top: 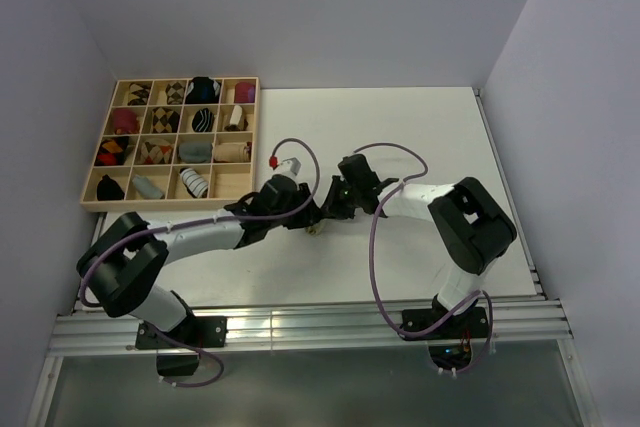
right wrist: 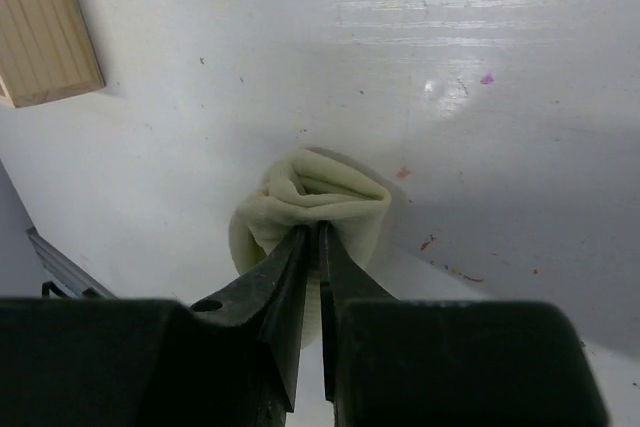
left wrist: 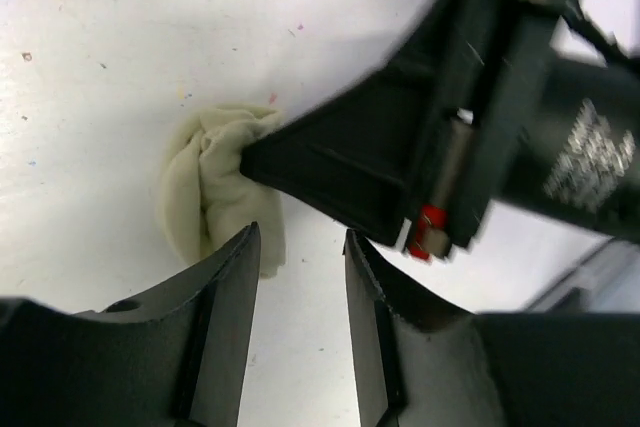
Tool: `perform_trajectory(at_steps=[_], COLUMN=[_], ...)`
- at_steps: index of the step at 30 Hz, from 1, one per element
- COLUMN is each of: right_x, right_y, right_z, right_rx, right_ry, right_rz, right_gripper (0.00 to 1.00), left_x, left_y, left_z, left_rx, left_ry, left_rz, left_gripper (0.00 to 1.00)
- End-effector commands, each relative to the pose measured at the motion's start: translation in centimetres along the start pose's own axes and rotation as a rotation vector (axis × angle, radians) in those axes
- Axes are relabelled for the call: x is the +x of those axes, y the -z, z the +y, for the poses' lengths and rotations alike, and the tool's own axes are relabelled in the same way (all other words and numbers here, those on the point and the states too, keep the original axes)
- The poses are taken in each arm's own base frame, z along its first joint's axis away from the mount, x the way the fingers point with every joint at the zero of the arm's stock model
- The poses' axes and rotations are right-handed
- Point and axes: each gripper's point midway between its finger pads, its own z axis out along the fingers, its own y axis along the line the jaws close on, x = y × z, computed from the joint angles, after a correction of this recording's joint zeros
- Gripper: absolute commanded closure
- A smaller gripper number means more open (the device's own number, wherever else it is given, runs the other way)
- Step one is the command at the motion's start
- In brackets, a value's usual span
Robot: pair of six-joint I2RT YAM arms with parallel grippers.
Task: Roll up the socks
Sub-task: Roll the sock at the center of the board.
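Observation:
The pale yellow-green sock (right wrist: 325,194) lies bunched into a small roll on the white table; it also shows in the left wrist view (left wrist: 205,187) and barely in the top view (top: 316,230). My right gripper (right wrist: 312,230) is shut on a fold of this sock at its near side. My left gripper (left wrist: 300,234) is open and empty just beside the sock, its left finger overlapping the sock's edge. The two grippers meet at the table's middle (top: 318,213). The white black-striped sock is in the wooden tray.
A wooden compartment tray (top: 170,205) with several rolled socks stands at the back left; its corner shows in the right wrist view (right wrist: 45,32). The right gripper's black body (left wrist: 400,147) crosses close in front of the left fingers.

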Motion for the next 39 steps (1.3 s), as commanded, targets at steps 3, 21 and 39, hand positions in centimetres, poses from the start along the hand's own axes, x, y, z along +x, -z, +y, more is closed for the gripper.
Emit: perform_trajectory(at_steps=[3,21,39], right_x=[1.9,2.1,-0.8], right_y=[-0.4,-0.5,2.8], right_z=[-2.9,-2.5,0.6], right_rx=[0.133,0.117,-0.004], right_ry=[0.0,-0.006,-0.024], right_rz=[0.06,0.079,-0.04], right_gripper=[0.84,0.84,0.82], left_x=[-1.3,2.6,4.0], left_y=[0.8,-2.3,-3.0], left_z=[-0.8,1.2,1.7], left_rx=[-0.139,-0.269,-0.277], left_ry=[-0.308,-0.58,-0.535], left_rz=[-0.19,-0.175,-0.078], left_gripper=[0.56,0.58,1.0])
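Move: The sock lies bunched on the board about 6 cm below the left fingertips and 2 cm to their right, neither ahead nor back. The right fingertips are already on it, its middle roughly 1 cm behind, 1 cm left of and 1 cm below them. In the tray, the striped sock roll sits some 29 cm left of the left hand and 9 cm farther out; the tan sock roll is about 20 cm left and 16 cm out. The right fingers keep their hold on the sock, almost still until they rise under 1 cm at the end. Beside them the left hand, still open, eases about 2 cm back and to its right, then sinks some 5 cm to the sock while the wrist turns roughly 40 degrees, its fingers swinging to point more forward. There it shuts and pinches the sock's fabric. ##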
